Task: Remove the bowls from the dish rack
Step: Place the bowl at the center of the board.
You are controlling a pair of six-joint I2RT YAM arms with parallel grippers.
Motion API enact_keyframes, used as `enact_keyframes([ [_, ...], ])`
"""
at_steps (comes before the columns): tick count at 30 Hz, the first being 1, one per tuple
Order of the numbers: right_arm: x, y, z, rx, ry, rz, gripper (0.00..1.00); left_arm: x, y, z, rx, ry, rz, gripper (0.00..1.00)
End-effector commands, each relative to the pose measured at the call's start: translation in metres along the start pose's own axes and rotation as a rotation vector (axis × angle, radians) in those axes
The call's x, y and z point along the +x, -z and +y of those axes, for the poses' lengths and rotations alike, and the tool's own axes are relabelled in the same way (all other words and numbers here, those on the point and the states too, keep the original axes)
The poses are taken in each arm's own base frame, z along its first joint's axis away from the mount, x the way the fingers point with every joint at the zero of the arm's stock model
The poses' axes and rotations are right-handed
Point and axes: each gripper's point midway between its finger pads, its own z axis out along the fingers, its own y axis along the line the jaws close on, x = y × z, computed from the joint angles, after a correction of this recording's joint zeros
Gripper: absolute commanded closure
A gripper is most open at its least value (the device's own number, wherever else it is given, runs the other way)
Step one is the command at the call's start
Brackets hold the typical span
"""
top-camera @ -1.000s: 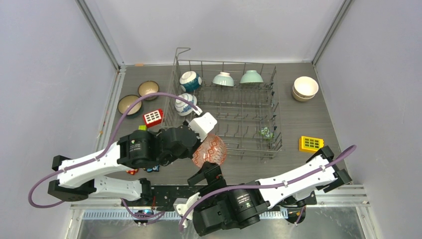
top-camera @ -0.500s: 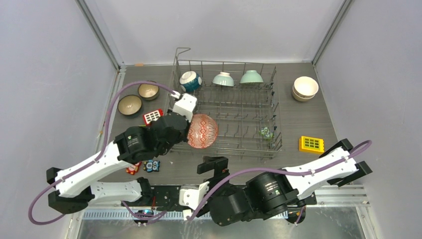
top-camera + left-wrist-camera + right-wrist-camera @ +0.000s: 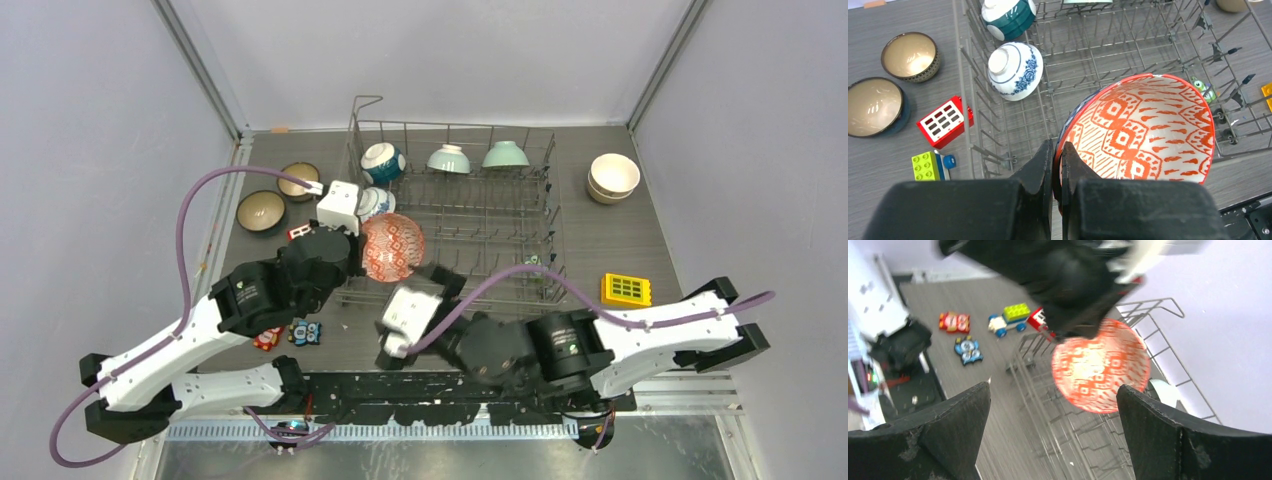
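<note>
My left gripper [image 3: 1057, 150] is shut on the rim of a red-and-white patterned bowl [image 3: 1143, 130], held tilted above the front left part of the dish rack [image 3: 553, 200]. The held bowl [image 3: 392, 248] also faces the right wrist view as a red disc [image 3: 1100, 365]. My right gripper [image 3: 1053, 389] is open and empty, just in front of the rack [image 3: 1168, 305] and pointing at that bowl. Standing in the rack are a teal-and-white bowl [image 3: 383, 162], a blue-and-white bowl [image 3: 375, 203] and two mint bowls [image 3: 449, 158] [image 3: 505, 154].
Two brown bowls [image 3: 298, 180] [image 3: 260, 211] sit on the table left of the rack, and stacked cream bowls [image 3: 613, 177] sit to its right. A yellow block [image 3: 625, 289], a red block [image 3: 945, 121] and small toys [image 3: 305, 332] lie around. A green toy [image 3: 535, 265] lies inside the rack.
The left arm has carried the red patterned bowl back and to the left, over the rack's left side. The right arm has swung toward the rack, its open gripper now near the rack's front.
</note>
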Motion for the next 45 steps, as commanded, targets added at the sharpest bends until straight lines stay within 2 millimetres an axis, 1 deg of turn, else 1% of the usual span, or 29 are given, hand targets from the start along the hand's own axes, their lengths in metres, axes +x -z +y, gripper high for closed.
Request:
enact_keyframes([
  [1, -0.036, 0.011, -0.067, 0.140, -0.357, -0.155, 0.00, -0.031, 0.008, 0.007, -0.021, 0.138, -0.116, 1.00],
  [4, -0.035, 0.015, -0.099, 0.212, -0.498, -0.181, 0.00, -0.030, 0.009, 0.008, -0.020, 0.150, -0.115, 1.00],
  [7, -0.030, 0.020, -0.122, 0.265, -0.616, -0.199, 0.00, -0.028, 0.008, 0.007, -0.021, 0.156, -0.113, 1.00],
  [10, -0.021, 0.020, -0.136, 0.313, -0.698, -0.185, 0.02, -0.028, 0.007, 0.006, -0.019, 0.163, -0.113, 1.00],
  [14, -0.001, 0.005, -0.147, 0.349, -0.776, -0.088, 0.12, -0.030, 0.007, 0.002, -0.005, 0.188, -0.116, 1.00],
  [17, 0.019, -0.014, -0.147, 0.341, -0.827, -0.007, 0.29, -0.032, 0.011, 0.002, 0.007, 0.214, -0.117, 1.00],
  [19, 0.027, -0.023, -0.142, 0.314, -0.854, 0.022, 0.40, -0.033, 0.013, 0.002, 0.011, 0.231, -0.117, 1.00],
  [20, 0.029, -0.026, -0.138, 0.298, -0.862, 0.034, 0.43, -0.033, 0.014, 0.003, 0.013, 0.238, -0.117, 1.00],
  [22, 0.032, -0.032, -0.131, 0.268, -0.867, 0.057, 0.43, -0.032, 0.015, 0.004, 0.010, 0.246, -0.113, 1.00],
  [25, 0.039, -0.038, -0.121, 0.241, -0.856, 0.094, 0.37, -0.030, 0.015, 0.005, 0.001, 0.242, -0.099, 1.00],
  [28, 0.049, -0.041, -0.115, 0.239, -0.840, 0.135, 0.36, -0.029, 0.015, 0.006, -0.007, 0.237, -0.093, 1.00],
  [36, 0.073, -0.043, -0.107, 0.265, -0.782, 0.239, 0.39, -0.029, 0.013, 0.003, -0.002, 0.242, -0.091, 1.00],
  [42, 0.082, -0.052, -0.102, 0.271, -0.752, 0.275, 0.42, -0.029, 0.014, 0.001, 0.010, 0.246, -0.083, 1.00],
  [45, 0.085, -0.055, -0.102, 0.285, -0.743, 0.280, 0.46, -0.028, 0.015, 0.002, 0.008, 0.245, -0.082, 1.00],
])
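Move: The orange-patterned bowl hangs by its rim from the left fingers, its middle about 5 cm right and 1 cm ahead of that hand and 1 cm below it. From the right hand it lies some 12 cm ahead, 1 cm left and 6 cm lower. Below in the rack, the blue-flowered bowl is about 10 cm farther out than the orange one and 5 cm left of it; the teal bowl is 18 cm farther out than the orange one and 3 cm left of it. The left fingers keep their pinch on the orange bowl's rim, that hand all but still and rolling slightly, while the right fingers come to straddle the bowl's right rim, short of a visible grip. The right hand swings forward some 13 cm, first rising about 8 cm and veering right, then sinking about 13 cm and edging back left, pitching well downward and closing from wide to just over half open. ##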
